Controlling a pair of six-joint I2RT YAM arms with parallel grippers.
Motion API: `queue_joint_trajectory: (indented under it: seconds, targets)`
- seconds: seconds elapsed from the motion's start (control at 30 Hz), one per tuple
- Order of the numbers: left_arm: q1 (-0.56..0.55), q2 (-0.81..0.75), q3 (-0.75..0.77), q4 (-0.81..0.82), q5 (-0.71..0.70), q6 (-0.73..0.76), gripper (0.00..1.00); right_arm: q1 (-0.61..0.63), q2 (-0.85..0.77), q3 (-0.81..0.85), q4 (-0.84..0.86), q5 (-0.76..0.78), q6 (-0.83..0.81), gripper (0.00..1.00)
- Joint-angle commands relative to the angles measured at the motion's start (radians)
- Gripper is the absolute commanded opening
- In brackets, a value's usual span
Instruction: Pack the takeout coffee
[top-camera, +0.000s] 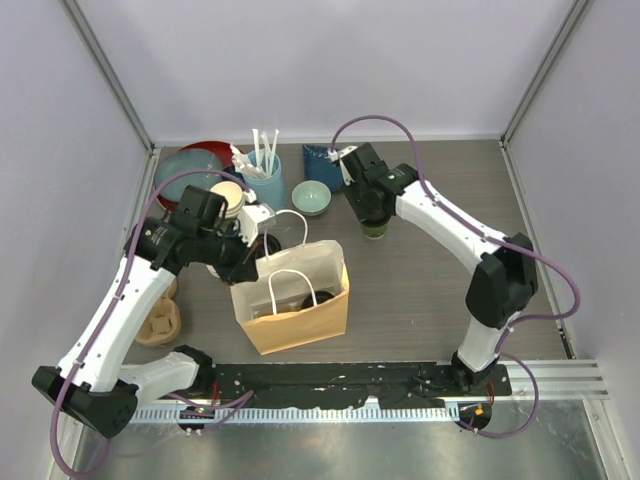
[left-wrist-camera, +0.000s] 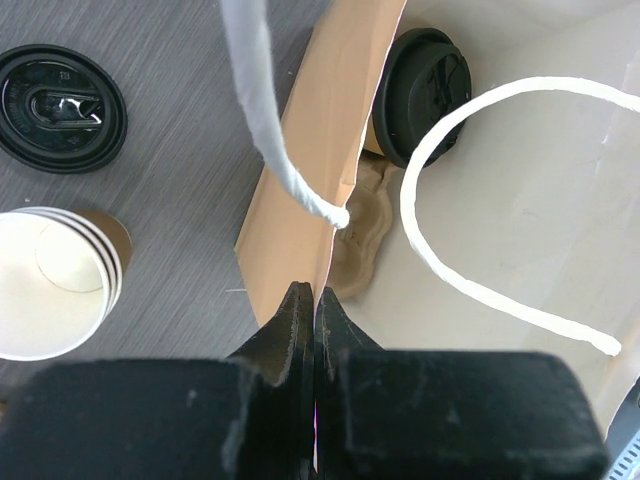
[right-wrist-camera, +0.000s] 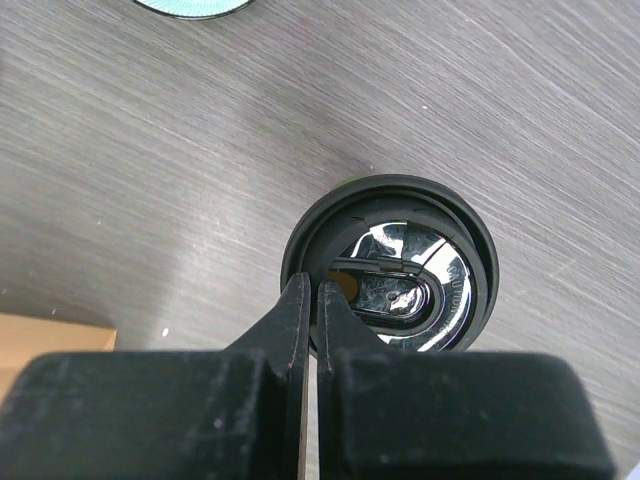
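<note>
The green-walled takeout coffee (top-camera: 376, 229) stands on the table behind the paper bag (top-camera: 300, 315). Its black lid (right-wrist-camera: 440, 240) is near the middle of the right wrist view. My right gripper (right-wrist-camera: 315, 297) is shut on the lid's near-left rim, above the cup (top-camera: 370, 205). The brown-walled takeout coffee (left-wrist-camera: 425, 95) lies on its side inside the bag, beside a moulded cardboard carrier (left-wrist-camera: 365, 225). My left gripper (left-wrist-camera: 313, 300) is shut on the bag's upper wall edge (left-wrist-camera: 300, 220) at the bag's left side (top-camera: 250, 250). The white handles (left-wrist-camera: 450, 250) arch over the opening.
A stack of lidless cups (left-wrist-camera: 50, 285) and loose black lids (left-wrist-camera: 60, 105) sit left of the bag. At the back are plates (top-camera: 195, 165), a blue cup of stirrers (top-camera: 265, 175), a small green bowl (top-camera: 311, 198) and a blue container (top-camera: 320, 165). A cardboard carrier (top-camera: 160, 322) lies at the left.
</note>
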Motion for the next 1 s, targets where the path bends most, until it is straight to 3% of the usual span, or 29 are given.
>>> queue_joint_trajectory:
  seconds: [0.0, 0.33, 0.6, 0.77, 0.97]
  targets:
    - [0.004, 0.012, 0.032, 0.005, 0.039, 0.000, 0.00, 0.002, -0.171, 0.057, -0.078, 0.019, 0.030, 0.01]
    - [-0.024, 0.035, 0.037, 0.062, 0.062, -0.016, 0.00, 0.031, -0.317, 0.267, -0.281, -0.018, 0.071, 0.01]
    - [-0.056, 0.064, 0.046, 0.108, 0.067, -0.041, 0.00, 0.219, -0.314, 0.568, -0.438, -0.016, 0.082, 0.01]
    - [-0.075, 0.088, 0.055, 0.114, 0.067, -0.046, 0.00, 0.270, -0.320, 0.652, -0.433, -0.093, 0.080, 0.01]
    - [-0.081, 0.088, 0.072, 0.114, 0.064, -0.038, 0.00, 0.295, -0.343, 0.632, -0.381, -0.309, 0.053, 0.01]
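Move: Back from the right hand, which already pinches the lidded green cup low over the table, the paper bag's middle lies some 22 cm back, 17 cm left and about level in height. The green bowl is about 7 cm ahead, 14 cm left and 9 cm below. The left hand grips the bag's left rim. From it, the bag's middle is roughly 9 cm right, 1 cm back and 12 cm down; the green cup is 22 cm ahead, 26 cm right and 13 cm down. Lifting the pinched cup fast, the right hand climbs about 28 cm and draws back some 16 cm towards the bag's open mouth, edging right at first, then left. Its left side rolls up some 25 degrees, with the fingers tipping up and the wrist turning counter-clockwise. The left hand keeps its hold on the bag rim and draws the bag about 3 cm right and slightly forward. ##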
